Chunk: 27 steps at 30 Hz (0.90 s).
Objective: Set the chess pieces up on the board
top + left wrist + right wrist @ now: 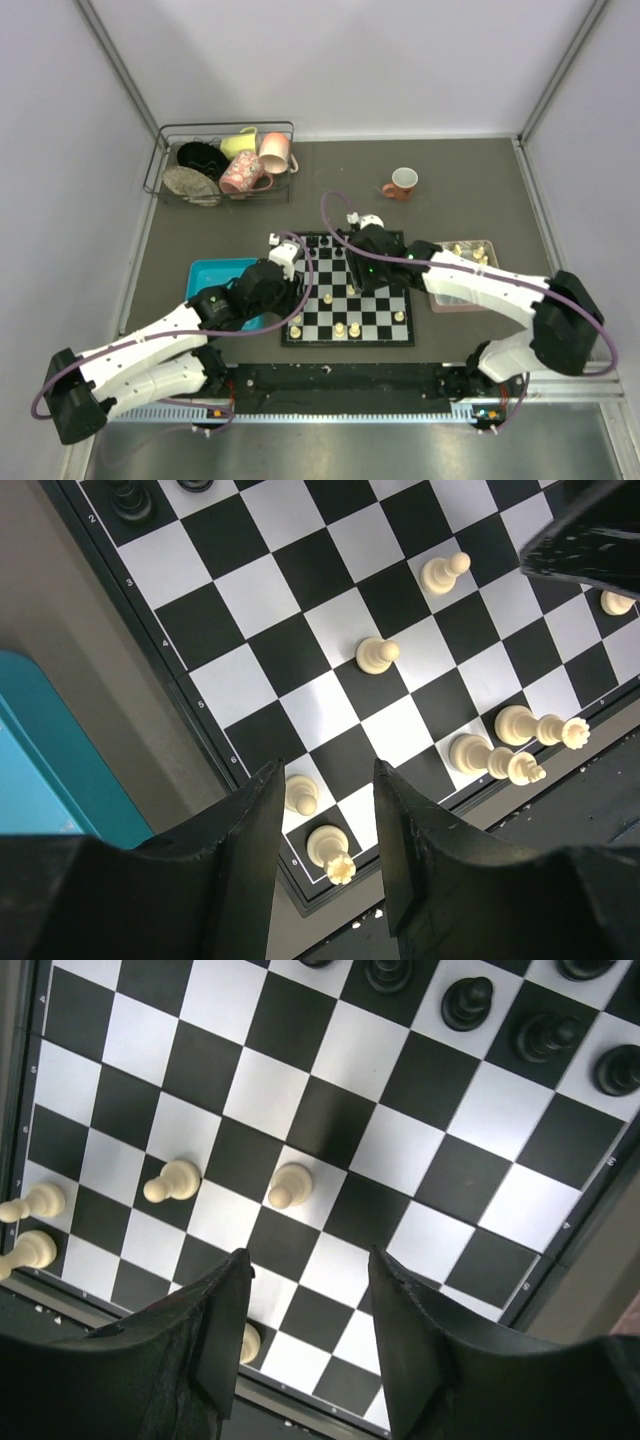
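The board (372, 318) lies between the two arms, with black figures along its far rows. Cream chess pieces stand near its front edge: a rook (335, 852) and a pawn (300, 793) in the left corner, and two tall pieces (515, 725) further along. My left gripper (328, 770) hangs open above that corner, the rook standing free between its fingers. My right gripper (309, 1257) is open and empty over bare squares, just short of a pawn (290, 1185). Another cream piece (250, 1342) is half hidden behind its left finger.
A blue tray (212, 272) lies left of the board. On the right, a pink tray (452, 300) holds more cream pieces (458, 248). A wire rack (170, 135) with mugs stands at the back left, and a red mug (402, 183) behind the board.
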Tool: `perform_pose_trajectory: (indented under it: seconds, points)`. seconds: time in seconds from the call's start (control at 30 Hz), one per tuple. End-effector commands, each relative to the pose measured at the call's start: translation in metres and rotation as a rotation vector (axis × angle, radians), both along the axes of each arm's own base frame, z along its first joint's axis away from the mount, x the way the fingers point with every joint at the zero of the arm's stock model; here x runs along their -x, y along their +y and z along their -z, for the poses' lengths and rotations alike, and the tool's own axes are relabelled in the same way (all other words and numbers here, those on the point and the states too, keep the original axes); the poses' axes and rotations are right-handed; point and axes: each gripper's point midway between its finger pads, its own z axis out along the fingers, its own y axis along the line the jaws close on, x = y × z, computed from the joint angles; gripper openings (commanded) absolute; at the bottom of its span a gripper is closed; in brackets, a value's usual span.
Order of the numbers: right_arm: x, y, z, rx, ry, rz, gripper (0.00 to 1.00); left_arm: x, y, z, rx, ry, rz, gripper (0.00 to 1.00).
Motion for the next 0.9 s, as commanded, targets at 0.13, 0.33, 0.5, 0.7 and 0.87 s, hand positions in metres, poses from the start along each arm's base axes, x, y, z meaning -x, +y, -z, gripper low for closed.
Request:
perform_pose_trajectory:
  seconds: [0.13, 0.33, 0.5, 0.7, 0.87]
  points:
    - [-0.018, 0.042, 0.003, -0.034, -0.007, -0.057, 0.40, -0.001, -0.004, -0.008, 0.054, -0.030, 0.001, 0.46]
    - [-0.022, 0.052, 0.017, -0.023, 0.017, -0.072, 0.34, -0.001, -0.005, -0.007, 0.057, -0.031, 0.002, 0.46]
    - [-0.024, 0.054, 0.027, -0.006, 0.032, -0.065, 0.32, -0.001, -0.006, -0.005, 0.059, -0.024, 0.005, 0.46]
    - [-0.024, 0.053, 0.034, 0.010, 0.039, -0.060, 0.23, 0.000, -0.007, -0.005, 0.060, -0.025, 0.008, 0.46]
    - [-0.023, 0.052, 0.032, 0.006, 0.040, -0.066, 0.16, 0.000, -0.005, -0.008, 0.062, -0.032, 0.006, 0.46]
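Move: The white pawn on the light square near mid-board lies about 2 cm ahead of the right hand, 4 cm to its left and 6 cm below. Another white pawn stands some 8 cm to the left of it and 4 cm nearer. A tall white piece is straight back from it by about 12 cm, and the nearest black pawn about 12 cm straight beyond, all similarly low. From the left hand the pawn aimed at lies 6 cm ahead, 15 cm right and 7 cm down. The mid-board white pawn is what the right hand comes down on: it sinks nearly 5 cm while sliding about 4 cm left and a little forward, slowing as it arrives. Its half-open fingers narrow all the way down and go on closing at the bottom, ending on either side of the pawn's head and pinching it. ##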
